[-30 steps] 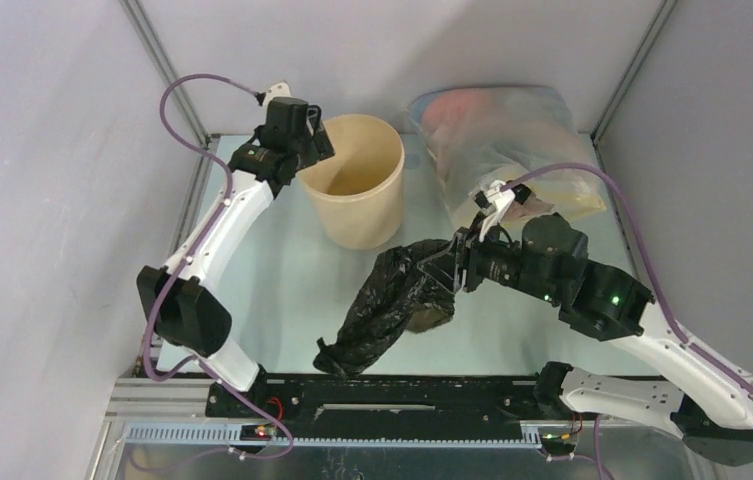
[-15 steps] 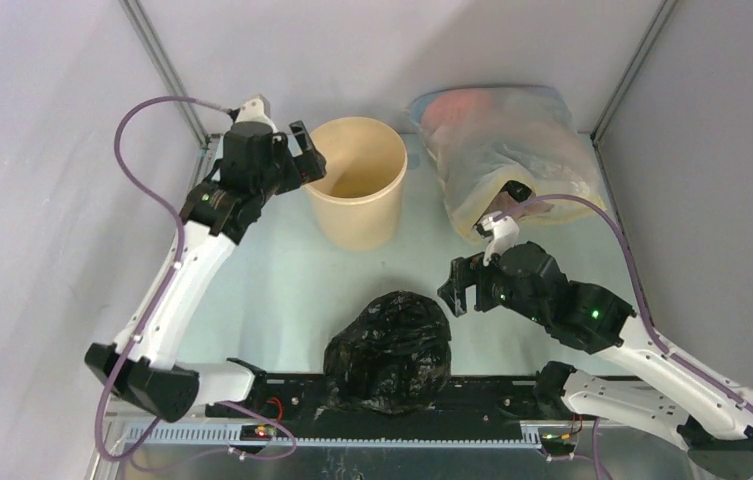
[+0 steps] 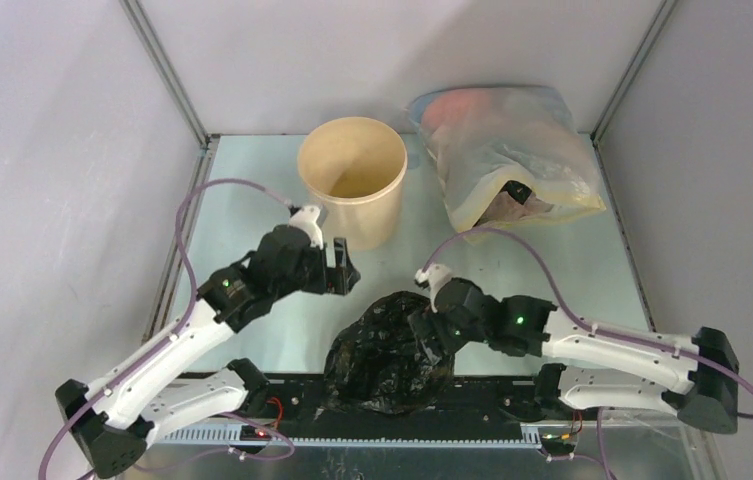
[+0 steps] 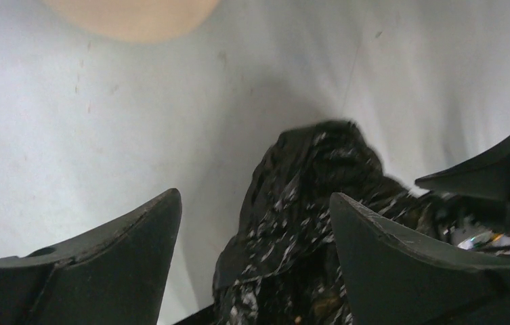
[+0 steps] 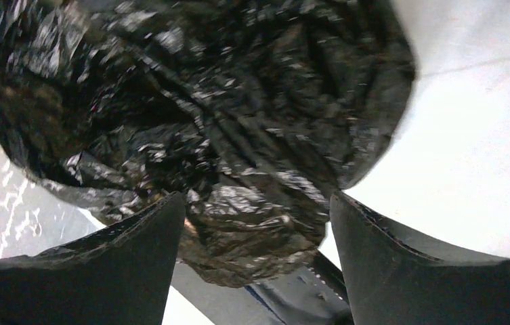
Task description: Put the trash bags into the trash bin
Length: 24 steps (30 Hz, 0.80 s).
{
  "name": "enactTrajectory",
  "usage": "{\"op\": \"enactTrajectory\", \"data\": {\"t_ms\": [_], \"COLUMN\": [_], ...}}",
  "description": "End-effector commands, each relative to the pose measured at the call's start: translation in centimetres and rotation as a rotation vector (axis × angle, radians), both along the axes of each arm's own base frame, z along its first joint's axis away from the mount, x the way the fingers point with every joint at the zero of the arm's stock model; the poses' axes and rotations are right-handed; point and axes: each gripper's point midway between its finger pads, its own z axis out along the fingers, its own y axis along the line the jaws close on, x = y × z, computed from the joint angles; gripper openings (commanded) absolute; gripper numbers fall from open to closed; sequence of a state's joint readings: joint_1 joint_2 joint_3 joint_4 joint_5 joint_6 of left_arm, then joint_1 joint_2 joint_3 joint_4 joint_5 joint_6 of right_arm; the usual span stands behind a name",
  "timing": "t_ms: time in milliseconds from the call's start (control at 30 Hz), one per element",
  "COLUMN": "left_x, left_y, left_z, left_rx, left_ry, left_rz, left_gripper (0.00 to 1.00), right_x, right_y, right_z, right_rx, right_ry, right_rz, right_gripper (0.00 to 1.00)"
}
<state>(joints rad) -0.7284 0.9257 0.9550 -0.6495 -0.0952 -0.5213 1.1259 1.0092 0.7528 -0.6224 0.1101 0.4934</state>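
The black trash bag (image 3: 387, 355) lies crumpled at the table's near edge, partly over the black base rail. The tan trash bin (image 3: 352, 185) stands upright at the back, apart from both arms. My left gripper (image 3: 344, 278) hovers open just left of and behind the bag. In the left wrist view the bag (image 4: 306, 223) fills the gap ahead of the left gripper (image 4: 253, 196), and the bin's base (image 4: 133, 13) shows at the top. My right gripper (image 3: 422, 325) is open at the bag's right side. In the right wrist view the bag (image 5: 204, 122) sits just beyond the right gripper (image 5: 257, 196).
A large translucent yellowish bag (image 3: 507, 150) with pinkish contents lies at the back right, next to the bin. The black base rail (image 3: 282, 390) runs along the near edge under the black bag. Grey walls close in on the left, right and back.
The right gripper opened and let go of the black bag, which dropped to the near edge. The left arm swung from the bin down to the bag. The right gripper lowered beside it.
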Motion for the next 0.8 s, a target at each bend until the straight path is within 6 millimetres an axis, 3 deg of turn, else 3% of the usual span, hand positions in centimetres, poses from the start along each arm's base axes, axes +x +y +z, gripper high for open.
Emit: {"op": "enactTrajectory", "data": {"t_ms": [0, 233, 300, 367, 433, 467, 600, 767], "left_x": [-1.6, -3.8, -4.1, -4.2, -4.3, -4.5, -4.9, -5.3], "left_y": [0.4, 0.4, 0.5, 0.6, 0.5, 0.3, -0.4, -1.8], "left_z": [-0.8, -3.7, -4.9, -5.7, -6.2, -6.3, -6.6, -6.7], "left_rx": [-0.065, -0.130, -0.117, -0.114, -0.127, -0.143, -0.204, -0.249], "left_ry": [-0.036, 0.005, 0.022, 0.027, 0.021, 0.023, 0.019, 0.005], "left_rz": [-0.016, -0.056, -0.060, -0.060, -0.058, -0.067, -0.091, -0.156], "left_gripper": [0.88, 0.88, 0.88, 0.87, 0.88, 0.88, 0.88, 0.89], "right_x": [-1.5, -1.6, -1.5, -1.3, -1.1, -0.8, 0.2, 1.9], "right_y": [2.5, 2.6, 2.6, 2.7, 2.9, 3.0, 2.9, 2.3], "right_z": [-0.5, -3.1, -3.1, -2.9, -2.3, -1.9, 0.5, 4.8], "right_rx": [-0.002, -0.109, -0.115, -0.111, -0.099, -0.092, -0.045, 0.094], "right_ry": [-0.037, -0.036, -0.043, -0.054, -0.072, -0.083, -0.144, -0.210], "right_rz": [0.120, 0.127, 0.124, 0.125, 0.119, 0.112, 0.066, -0.011], "right_gripper": [0.82, 0.76, 0.68, 0.45, 0.12, 0.01, 0.00, 0.00]}}
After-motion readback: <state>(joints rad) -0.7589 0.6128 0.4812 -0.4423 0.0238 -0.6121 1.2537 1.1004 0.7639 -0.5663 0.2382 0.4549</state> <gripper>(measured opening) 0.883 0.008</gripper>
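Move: The black trash bag spreads under the right hand, its middle about 7 cm to the left, 2 cm back and 6 cm below. The bin stands some 32 cm ahead and 12 cm left of that hand. The clear plastic bag lies roughly 33 cm ahead and 20 cm right of it. From the left hand, the black bag's middle is about 11 cm back, 7 cm right and 15 cm below. The black bag's right part is pinched by the right hand, which sinks about 4 cm while easing back and left, shuts its open fingers fully on the film, then rises 3 cm and slightly forward with it. Meanwhile the left hand, fingers staying wide, drops some 9 cm and draws back 5 cm towards the bag's left side. ##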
